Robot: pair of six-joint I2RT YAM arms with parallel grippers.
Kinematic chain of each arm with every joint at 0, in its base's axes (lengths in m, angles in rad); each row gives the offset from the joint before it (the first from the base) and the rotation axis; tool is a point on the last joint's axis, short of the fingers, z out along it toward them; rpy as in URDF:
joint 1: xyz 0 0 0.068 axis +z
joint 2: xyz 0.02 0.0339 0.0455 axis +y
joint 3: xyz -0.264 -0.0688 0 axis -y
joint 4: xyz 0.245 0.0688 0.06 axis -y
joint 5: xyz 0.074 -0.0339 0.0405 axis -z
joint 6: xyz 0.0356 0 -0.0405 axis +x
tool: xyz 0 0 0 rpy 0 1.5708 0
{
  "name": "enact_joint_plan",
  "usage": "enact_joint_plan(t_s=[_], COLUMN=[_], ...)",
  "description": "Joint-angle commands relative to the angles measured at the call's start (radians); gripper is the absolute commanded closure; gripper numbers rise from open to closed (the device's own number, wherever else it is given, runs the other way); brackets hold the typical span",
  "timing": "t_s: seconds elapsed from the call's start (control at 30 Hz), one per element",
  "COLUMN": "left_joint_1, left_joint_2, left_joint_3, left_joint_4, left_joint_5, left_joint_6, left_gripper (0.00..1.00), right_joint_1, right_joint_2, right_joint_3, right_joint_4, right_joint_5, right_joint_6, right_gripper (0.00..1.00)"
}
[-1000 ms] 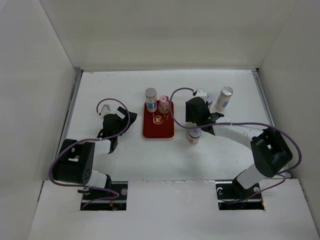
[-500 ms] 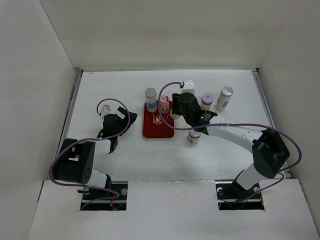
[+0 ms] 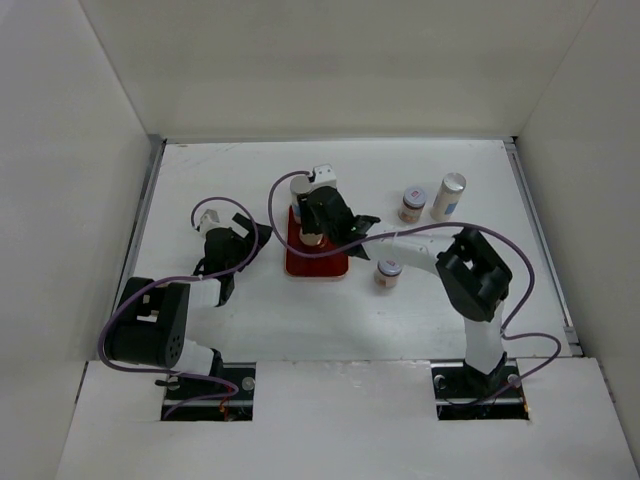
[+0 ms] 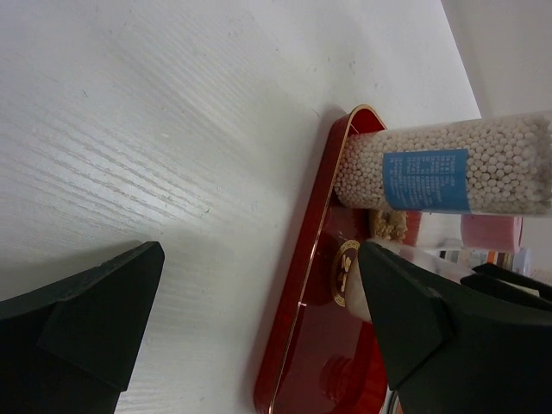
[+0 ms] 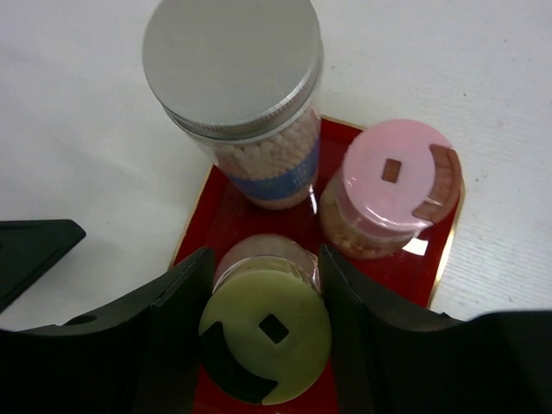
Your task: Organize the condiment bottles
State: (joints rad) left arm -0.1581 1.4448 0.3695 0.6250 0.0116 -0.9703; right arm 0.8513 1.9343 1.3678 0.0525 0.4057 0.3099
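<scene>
My right gripper [image 5: 266, 293] is shut on the yellow-green-lidded jar [image 5: 266, 335] and holds it over the near left part of the red tray [image 5: 216, 220]; I cannot tell if it touches the tray. On the tray behind it stand a tall silver-lidded jar [image 5: 231, 65] and a pink-lidded jar [image 5: 397, 185]. In the top view my right gripper [image 3: 313, 230] hides most of them. My left gripper [image 3: 232, 262] is open and empty on the table left of the tray [image 4: 315, 345], with the tall jar [image 4: 440, 168] beyond.
Right of the tray [image 3: 320, 265] stand three more jars: a small one with a pinkish lid [image 3: 411, 203], a tall silver-lidded one [image 3: 447, 196], and a small one with a purplish-white lid [image 3: 388, 272] nearer the arms. White walls enclose the table.
My right gripper has swung left from the table right of the tray to over the tray, carrying the yellow-green-lidded jar. The left arm has not moved.
</scene>
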Motion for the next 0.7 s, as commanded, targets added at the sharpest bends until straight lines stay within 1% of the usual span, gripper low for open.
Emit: enact_joint_plan(t_s=[0.0,0.13,0.27,0.37,0.43,0.53,0.67], left_joint_1=[0.006,0.007,0.007,0.009,0.01,0.012,0.013], left_joint_2=[-0.012,-0.011,-0.007,-0.009,-0.011,-0.012,-0.015], left_joint_3=[-0.004,-0.004,-0.003,-0.003,-0.004,-0.006,-0.006], left_joint_4=[0.053,0.053,0.053,0.053,0.053,0.053,0.053], left_joint_5=[0.01,0.01,0.014,0.014,0.014,0.014,0.014], left_joint_6=[-0.005,-0.005,-0.007,-0.007,-0.007,-0.007,-0.007], left_gripper=[0.0,0.0,0.0,0.0,0.0,0.0,0.0], right_joint_1=[0.008,0.021,0.031,0.036,0.039,0.05,0.056], right_joint_2=[0.015,0.063,0.098,0.091,0.06,-0.027,-0.19], right_joint_3=[0.096,0.119,0.131,0.129,0.122,0.09,-0.017], right_joint_4=[0.053,0.05,0.046,0.046,0.046,0.047,0.058], right_joint_5=[-0.022,-0.038,-0.03,-0.03,-0.031,-0.034,-0.027], right_joint_6=[0.0,0.011,0.018,0.024,0.024,0.023,0.018], right_gripper=[0.51,0.47,0.35,0.26,0.23,0.23,0.22])
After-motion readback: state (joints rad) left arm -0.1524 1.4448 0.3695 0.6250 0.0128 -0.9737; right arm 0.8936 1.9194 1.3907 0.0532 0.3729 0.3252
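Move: The right hand still holds the yellow-capped bottle over the red tray; the spot for it, against the tray's left edge, is about 3 cm to the left, level fore and aft, with the tray floor some 9 cm below. The silver-lidded bottle stands 5 cm ahead and 2 cm left, the pink-capped one 4 cm ahead and 4 cm right, both middles about 5 cm lower. From the idle left hand that spot is roughly 10 cm right, 1 cm back and 5 cm below. Leftward by about 3.5 cm, the right hand carries the yellow-capped bottle across the tray to its left side, close behind the silver-lidded bottle, and sinks a little over 1 cm near the end of that. Its fingers open and let go of the bottle, then the hand draws back and up by 2 to 3 cm, clearing the cap. ##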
